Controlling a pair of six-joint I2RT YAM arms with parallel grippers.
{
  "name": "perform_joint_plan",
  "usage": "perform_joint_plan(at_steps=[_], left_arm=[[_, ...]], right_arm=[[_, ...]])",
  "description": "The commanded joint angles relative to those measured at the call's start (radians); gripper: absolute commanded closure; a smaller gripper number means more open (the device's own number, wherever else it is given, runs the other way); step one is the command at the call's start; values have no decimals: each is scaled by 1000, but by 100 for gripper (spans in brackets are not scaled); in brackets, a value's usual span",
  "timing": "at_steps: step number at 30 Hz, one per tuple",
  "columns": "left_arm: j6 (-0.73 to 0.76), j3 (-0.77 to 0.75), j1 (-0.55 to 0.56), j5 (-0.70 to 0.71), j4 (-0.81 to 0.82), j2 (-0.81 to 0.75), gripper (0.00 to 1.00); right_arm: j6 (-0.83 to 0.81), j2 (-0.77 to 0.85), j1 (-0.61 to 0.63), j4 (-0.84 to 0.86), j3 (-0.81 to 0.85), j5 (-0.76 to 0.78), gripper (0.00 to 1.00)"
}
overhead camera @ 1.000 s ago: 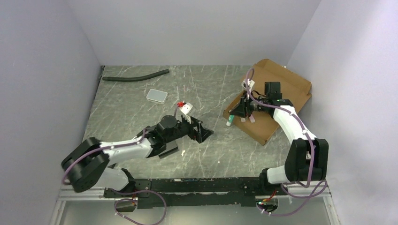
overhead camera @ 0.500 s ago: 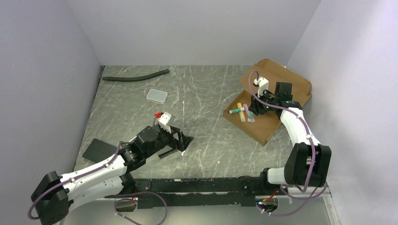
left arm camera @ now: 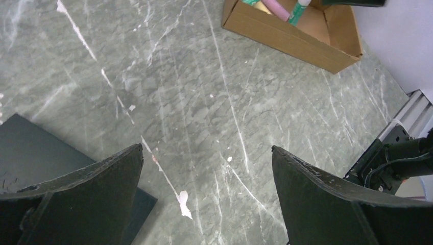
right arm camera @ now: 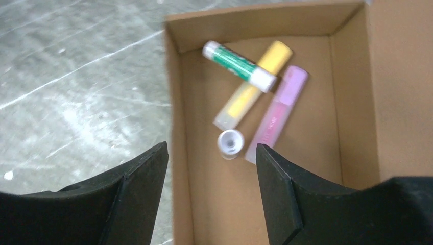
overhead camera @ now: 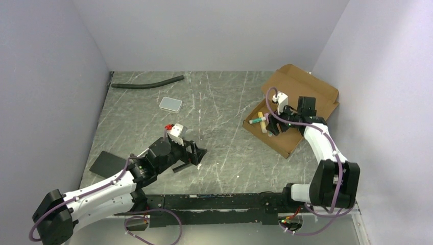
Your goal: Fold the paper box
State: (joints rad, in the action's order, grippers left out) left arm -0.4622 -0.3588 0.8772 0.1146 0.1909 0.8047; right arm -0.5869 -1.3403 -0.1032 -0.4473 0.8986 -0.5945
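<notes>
The paper box (overhead camera: pixel 306 84) is a brown cardboard mailer at the back right, its lid leaning open toward the wall. In the right wrist view the box (right arm camera: pixel 352 92) holds a green-and-white tube (right arm camera: pixel 237 65), a yellow tube (right arm camera: pixel 253 84), a pink tube (right arm camera: pixel 278 112) and a second green-and-white tube, seen end-on. My right gripper (overhead camera: pixel 270 125) (right arm camera: pixel 212 145) hovers open over the box's left end with nothing between its fingers. My left gripper (overhead camera: pixel 199 157) (left arm camera: pixel 207 147) stands wide open over bare table near the front, far from the box (left arm camera: pixel 286 35).
A black slab (overhead camera: pixel 107 162) lies at the front left, and another (left arm camera: pixel 30 143) lies under the left fingers. A black hose (overhead camera: pixel 148 82) and a clear plastic lid (overhead camera: pixel 170 104) lie toward the back left. Walls close in on three sides.
The left arm pulled back toward the near left and its jaws opened fully; a black slab now shows at the left. The right gripper's jaws widened over the box.
</notes>
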Motion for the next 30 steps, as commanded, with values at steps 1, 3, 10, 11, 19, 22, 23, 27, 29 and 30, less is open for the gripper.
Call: perform_joint_plan(at_steps=[1, 3, 10, 11, 19, 22, 23, 27, 29, 30], left_arm=[[-56, 40, -4, 63, 14, -22, 1], [-64, 57, -6, 59, 31, -34, 1], [-72, 60, -6, 57, 28, -40, 0], [-73, 60, -6, 55, 30, -38, 1], [-83, 58, -7, 58, 26, -26, 1], [-85, 60, -7, 68, 23, -28, 0], [-84, 62, -6, 70, 23, -28, 1], [-90, 66, -7, 77, 25, -23, 1], [-93, 66, -7, 81, 27, -18, 0], [-94, 66, -6, 81, 27, -17, 1]], right_arm=[[-241, 165, -3, -13, -88, -233, 30], [-336, 240, -3, -11, -146, -288, 21], [-367, 350, 7, 54, -266, -229, 9], [-363, 339, 10, 49, -259, -207, 9], [-302, 226, 74, 31, -210, -58, 11], [-299, 200, 88, 20, -198, -34, 11], [-296, 198, 89, 21, -196, -32, 11], [-279, 190, 94, 30, -194, -9, 11], [-268, 179, 95, 26, -188, 2, 11], [-261, 173, 96, 26, -184, 9, 12]])
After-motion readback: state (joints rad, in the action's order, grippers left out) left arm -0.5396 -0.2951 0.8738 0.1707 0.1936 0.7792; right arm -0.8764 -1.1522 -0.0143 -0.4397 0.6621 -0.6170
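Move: The near-left wall of the paper box, the stretch I go for, lies roughly 5 cm back, 3 cm left and 8 cm below my open right hand. Inside the box, a glue stick on end is about 2 cm left, level fore and aft; the lying green stick is some 5 cm ahead and 7 cm left, the yellow stick 4 ahead and 5 left. From my left hand that wall is around 8 cm ahead and 31 cm to the right. I draw my right hand back about 6 cm and a little left, away from the standing glue stick, first rising slightly and then sinking some 5 cm, until the box's near-left wall lies between the spread fingers. On the way the hand swings nearly 20 degrees counter-clockwise and opens wider. My open left hand sinks 2 cm and waits. ##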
